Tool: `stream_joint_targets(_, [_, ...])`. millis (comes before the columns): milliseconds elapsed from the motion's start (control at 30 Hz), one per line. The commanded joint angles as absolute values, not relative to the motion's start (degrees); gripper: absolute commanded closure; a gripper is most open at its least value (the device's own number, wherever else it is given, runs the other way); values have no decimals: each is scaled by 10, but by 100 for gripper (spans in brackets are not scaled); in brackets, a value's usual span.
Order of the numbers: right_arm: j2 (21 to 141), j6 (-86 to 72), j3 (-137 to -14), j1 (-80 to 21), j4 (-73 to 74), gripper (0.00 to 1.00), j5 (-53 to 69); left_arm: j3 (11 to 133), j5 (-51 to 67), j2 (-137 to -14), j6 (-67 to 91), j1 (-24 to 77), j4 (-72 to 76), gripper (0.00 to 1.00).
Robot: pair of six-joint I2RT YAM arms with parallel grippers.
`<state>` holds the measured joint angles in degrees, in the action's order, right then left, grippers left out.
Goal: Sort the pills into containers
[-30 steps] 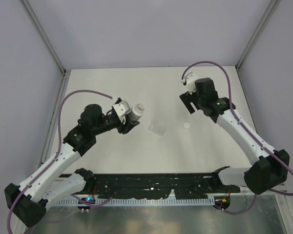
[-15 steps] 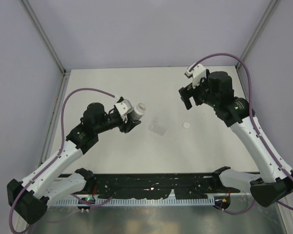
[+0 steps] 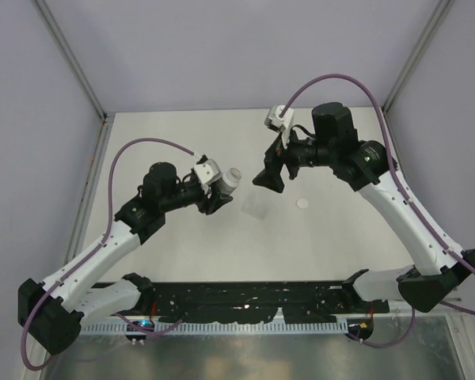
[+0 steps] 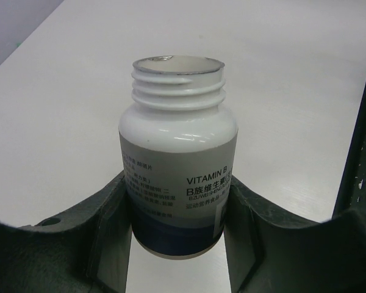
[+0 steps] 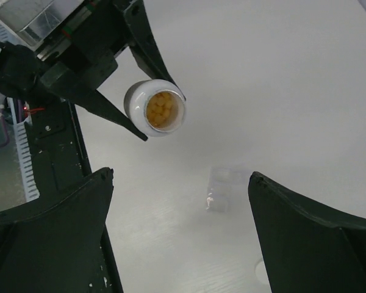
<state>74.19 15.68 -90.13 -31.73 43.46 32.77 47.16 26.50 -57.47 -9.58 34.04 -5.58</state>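
My left gripper is shut on a white pill bottle with a blue-banded label, held off the table and tilted, its mouth uncapped. The left wrist view shows both fingers pressed against the bottle. In the right wrist view, small orange pills fill the bottle. A small clear packet lies flat on the table just right of the bottle. My right gripper hangs open above and behind the packet, with nothing between its fingers.
A small white round cap lies on the table right of the packet, and its edge shows as the cap low in the right wrist view. A black rail runs along the near edge. Grey walls enclose the table on three sides.
My right arm has swung left from the back right to the middle, over the packet. The left gripper has carried the bottle slightly right.
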Motion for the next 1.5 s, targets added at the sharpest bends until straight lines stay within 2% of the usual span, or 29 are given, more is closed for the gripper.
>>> stream_joint_targets(0, [779, 141, -937, -344, 446, 4, 394, 508, 293, -582, -93, 337, -12, 100])
stream_joint_targets(533, [864, 119, -977, -382, 445, 0, 420, 520, 315, -598, -73, 338, -15, 100])
stream_joint_targets(1167, [904, 98, -1000, -390, 445, 15, 410, 521, 306, -593, -66, 346, -16, 100])
stream_joint_targets(1367, [911, 97, -1001, -395, 444, 21, 410, 522, 307, -592, -62, 348, -16, 100])
stream_joint_targets(1467, [915, 96, -1004, -396, 444, 29, 408, 520, 308, -590, -62, 349, -15, 100])
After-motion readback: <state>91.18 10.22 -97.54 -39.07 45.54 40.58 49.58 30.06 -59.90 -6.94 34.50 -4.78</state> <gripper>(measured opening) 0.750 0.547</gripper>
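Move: Roughly 11 cm to the right hand's left, 1 cm back and 7 cm below, the open pill bottle stands upright but leaning in the left fingers. The clear pill box lies on the table about 6 cm ahead of the right hand, 2 cm left and some 28 cm below; the white cap is about 7 cm ahead and 15 cm right, equally low. From the left hand, the bottle's middle is 1 cm ahead, 1 cm right and 2 cm above. Reaching left about 8 cm and sinking some 5 cm, the right hand brings its wide-open fingers astride the bottle's neck and shoulder; its wrist turns some 20 degrees, mostly a roll. It slows, then the fingers start closing, still short of a clear grip. The left hand keeps its hold, easing the bottle 1.5 cm right and 1 cm up. ##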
